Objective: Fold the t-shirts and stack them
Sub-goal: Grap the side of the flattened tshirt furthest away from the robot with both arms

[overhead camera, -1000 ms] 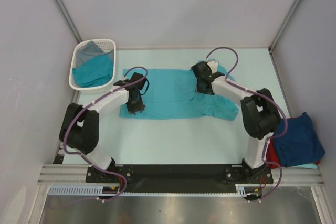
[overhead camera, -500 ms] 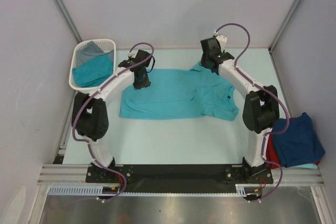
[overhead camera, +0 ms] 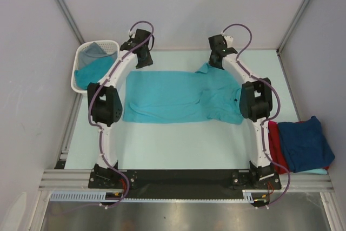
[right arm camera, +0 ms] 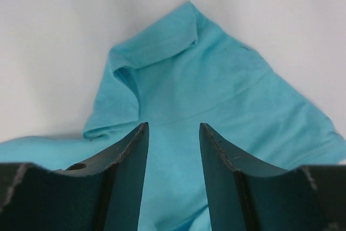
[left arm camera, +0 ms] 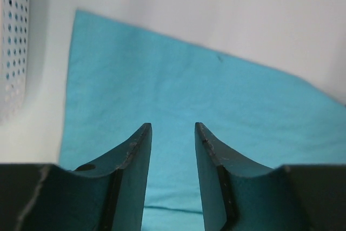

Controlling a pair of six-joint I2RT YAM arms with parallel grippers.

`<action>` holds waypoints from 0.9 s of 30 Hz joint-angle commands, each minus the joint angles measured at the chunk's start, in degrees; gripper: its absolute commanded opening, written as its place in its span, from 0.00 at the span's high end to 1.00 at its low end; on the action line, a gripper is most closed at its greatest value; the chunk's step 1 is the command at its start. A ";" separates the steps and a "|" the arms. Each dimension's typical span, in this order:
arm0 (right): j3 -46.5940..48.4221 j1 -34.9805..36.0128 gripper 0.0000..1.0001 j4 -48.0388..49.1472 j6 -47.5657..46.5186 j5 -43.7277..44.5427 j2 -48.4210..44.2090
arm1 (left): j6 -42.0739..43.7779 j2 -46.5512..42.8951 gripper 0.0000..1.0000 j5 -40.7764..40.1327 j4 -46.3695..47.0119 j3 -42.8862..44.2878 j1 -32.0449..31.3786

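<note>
A teal t-shirt [overhead camera: 173,97] lies spread flat across the middle of the table, its right part with the sleeves rumpled [overhead camera: 224,101]. My left gripper [overhead camera: 144,62] hangs just beyond the shirt's far left edge. In the left wrist view it [left arm camera: 173,128] is open, with only the flat teal cloth [left arm camera: 178,90] far below the gap. My right gripper [overhead camera: 218,61] is over the far right corner. In the right wrist view it [right arm camera: 173,127] is open above a folded-over sleeve [right arm camera: 124,74]. Neither gripper touches the cloth.
A white slotted basket [overhead camera: 100,43] at the far left holds another teal shirt [overhead camera: 97,73] and a grey one [overhead camera: 95,51]; its wall [left arm camera: 11,52] shows in the left wrist view. A folded navy shirt [overhead camera: 305,143] lies on a red one [overhead camera: 274,145] at the near right edge.
Both arms have stretched away from the middle of the teal shirt to its far edge and risen. The left jaws have widened a little. The shirt lies flatter.
</note>
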 commanded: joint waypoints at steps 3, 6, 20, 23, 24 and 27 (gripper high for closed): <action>9.63 -0.82 0.54 -0.48 -0.70 -4.15 6.09 | 2.67 3.71 0.56 0.03 -1.84 7.20 2.36; 14.29 -1.17 0.54 -0.31 -0.88 -6.69 9.69 | 2.58 4.33 0.56 0.21 -1.84 7.46 2.98; 27.74 -1.44 0.53 1.01 -1.14 -11.62 21.31 | 2.76 3.01 0.56 -1.28 -1.14 2.37 3.33; 27.57 -1.17 0.53 0.84 -0.97 -11.97 21.93 | 2.67 3.28 0.56 -1.02 -0.79 1.75 3.33; 27.48 -1.17 0.53 1.01 -0.97 -12.06 22.19 | 2.67 3.54 0.56 -0.67 -0.79 1.75 3.33; 27.48 -1.26 0.53 1.10 -0.97 -12.15 22.89 | 2.50 4.16 0.56 -0.32 -0.70 2.19 3.24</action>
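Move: The far edge of the t-shirt, near its left corner, lies about 8 cm ahead of the left hand, 5 cm to its left and 14 cm below; the white basket stands some 28 cm to that hand's left and 8 cm ahead. For the right hand, the shirt's folded-over flap lies about 9 cm ahead, 6 cm left and 10 cm below, while the rumpled part of the shirt is roughly 12 cm back and 4 cm right, at the same depth. The right hand reaches some 7 cm forward and drifts about 4 cm left while sinking 6 cm, ever more steeply downward at the end, towards the folded-over flap on the far side of the shirt, rolling its left side up and turning counter-clockwise by under ten degrees each. The left hand finishes its forward reach, slides about 3 cm left towards the shirt's far-left corner, then sinks slowly and eases slightly back above the cloth near the far edge, and both grippers stay about half open with no touch to be seen. ##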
